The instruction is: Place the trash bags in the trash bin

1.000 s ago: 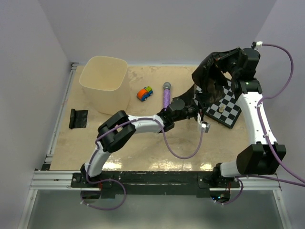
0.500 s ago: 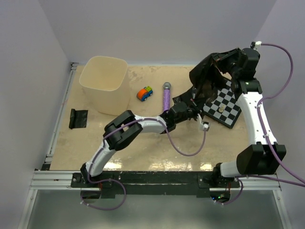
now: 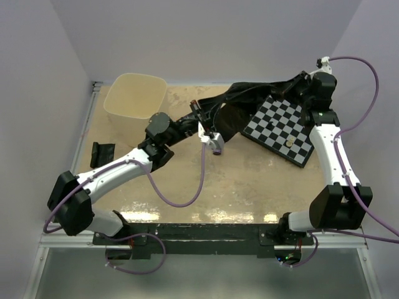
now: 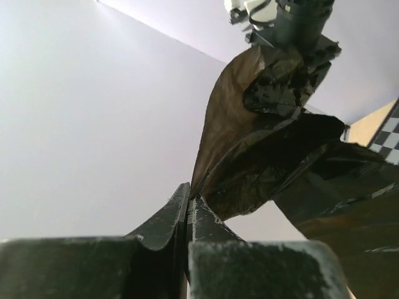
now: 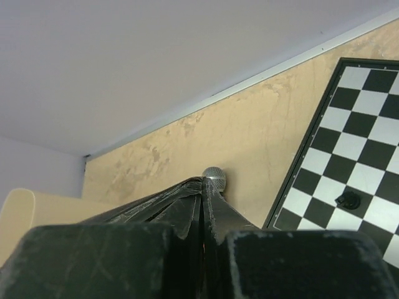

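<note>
A dark, glossy trash bag hangs stretched above the table between my two grippers. My left gripper is shut on its left end, just right of the cream trash bin. In the left wrist view the fingertips pinch the film. At the back right, my right gripper is shut on the other end, and the film runs off to the left from its closed jaws. A second dark bag, folded flat, lies left of the bin.
A black-and-white chequered board lies at the right with two small pieces on it. The right wrist view shows a microphone-like head beside the board and the bin's rim at far left.
My left gripper has shut on the bag and swung left toward the bin, drawing the bag out flat. The right gripper kept its hold and shifted slightly. The left gripper and arm now hide the toy car.
</note>
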You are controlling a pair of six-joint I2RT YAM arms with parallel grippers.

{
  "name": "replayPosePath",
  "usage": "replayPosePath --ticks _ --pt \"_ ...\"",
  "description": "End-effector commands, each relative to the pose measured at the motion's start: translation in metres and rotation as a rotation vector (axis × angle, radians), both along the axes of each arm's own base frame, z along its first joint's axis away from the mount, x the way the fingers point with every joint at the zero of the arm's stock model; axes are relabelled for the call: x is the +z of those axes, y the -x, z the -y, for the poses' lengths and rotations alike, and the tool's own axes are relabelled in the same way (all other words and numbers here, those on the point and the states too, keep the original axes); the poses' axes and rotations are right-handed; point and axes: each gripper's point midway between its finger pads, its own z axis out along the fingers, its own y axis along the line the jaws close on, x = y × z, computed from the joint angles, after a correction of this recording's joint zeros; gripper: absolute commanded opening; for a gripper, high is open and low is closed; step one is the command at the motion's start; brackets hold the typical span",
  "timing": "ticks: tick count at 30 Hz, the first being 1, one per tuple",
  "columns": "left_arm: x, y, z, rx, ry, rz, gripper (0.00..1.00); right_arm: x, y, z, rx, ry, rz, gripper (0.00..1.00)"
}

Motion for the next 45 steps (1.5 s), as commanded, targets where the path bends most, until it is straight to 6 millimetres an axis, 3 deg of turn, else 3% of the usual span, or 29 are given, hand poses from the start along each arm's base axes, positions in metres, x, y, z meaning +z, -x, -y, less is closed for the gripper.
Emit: replayPosePath --ticks 1,11,15,19,22,23,25,26,28,30,34,36,38,42,45 --pt "-0.05 -0.006 -0.013 -0.032 -0.079 -0.186 0.0 0.033 0.014 -0.004 0.101 0.209 0.141 0.0" --pt "-0.058 -0.008 -0.059 -0.016 -0.123 -0.245 0.0 0.014 0.023 0.01 0.091 0.375 0.113 0.0" --pt "-0.079 -0.006 -0.062 -0.037 -0.193 -0.302 0.0 0.016 0.028 0.001 0.155 0.393 0.135 0.0" --pt "-0.101 -0.012 -0.056 -0.051 -0.221 -0.396 0.0 0.02 0.034 -0.012 0.185 0.271 0.118 0.0" --pt "-0.097 -0.018 -0.054 -0.051 -0.16 -0.44 0.0 0.026 0.04 -0.031 0.282 0.228 0.147 0.0" --pt "-0.088 -0.016 -0.051 -0.07 -0.128 -0.445 0.0 0.026 0.041 -0.032 0.297 0.241 0.153 0.04" --pt "-0.075 -0.012 -0.044 -0.124 -0.094 -0.497 0.0 0.017 0.04 -0.028 0.289 0.282 0.137 0.28" --pt "-0.059 -0.013 -0.039 -0.154 -0.075 -0.524 0.0 0.013 0.039 -0.024 0.289 0.317 0.129 0.4" --pt "-0.054 -0.011 -0.031 -0.196 -0.086 -0.639 0.0 0.007 0.037 -0.017 0.297 0.42 0.124 0.57" --pt "-0.05 -0.007 -0.025 -0.237 -0.098 -0.702 0.0 0.019 0.035 -0.012 0.294 0.493 0.154 0.65" --pt "-0.038 0.007 -0.022 -0.298 -0.122 -0.771 0.0 0.059 0.042 -0.015 0.343 0.608 0.262 0.74" --pt "-0.033 0.008 -0.024 -0.293 -0.11 -0.799 0.0 0.074 0.055 -0.027 0.457 0.692 0.345 0.77" --pt "-0.024 0.008 -0.025 -0.289 -0.093 -0.812 0.0 0.078 0.088 -0.058 0.69 0.758 0.472 0.77" --pt "-0.01 0.003 -0.028 -0.269 -0.042 -0.882 0.0 0.058 0.147 -0.09 0.984 0.839 0.64 0.78" --pt "-0.009 -0.001 -0.031 -0.239 -0.001 -0.906 0.0 0.042 0.174 -0.101 1.093 0.912 0.695 0.78"
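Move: The trash bag, still pinched by both hands, is bunched about 8 cm to the right of the left hand, 4 cm ahead and 8 cm lower; from the right hand it lies some 17 cm left and 10 cm back, about level. The trash bin stands about 26 cm left of the left hand, 12 cm ahead and 29 cm below; the microphone about 11 cm ahead and 4 cm right, the toy car 16 cm ahead and 9 cm left, both some 40 cm below. The trash bag's far edge is let go by the right fingers, which ease back about 3 cm, open wide, then swing back, left and up, roughly 12 cm back in all, turning counter-clockwise and rolling left side down. The left hand keeps its pinch, dips about 11 cm while shifting left, rises most of the way again and rolls its top forward some 50 degrees. ##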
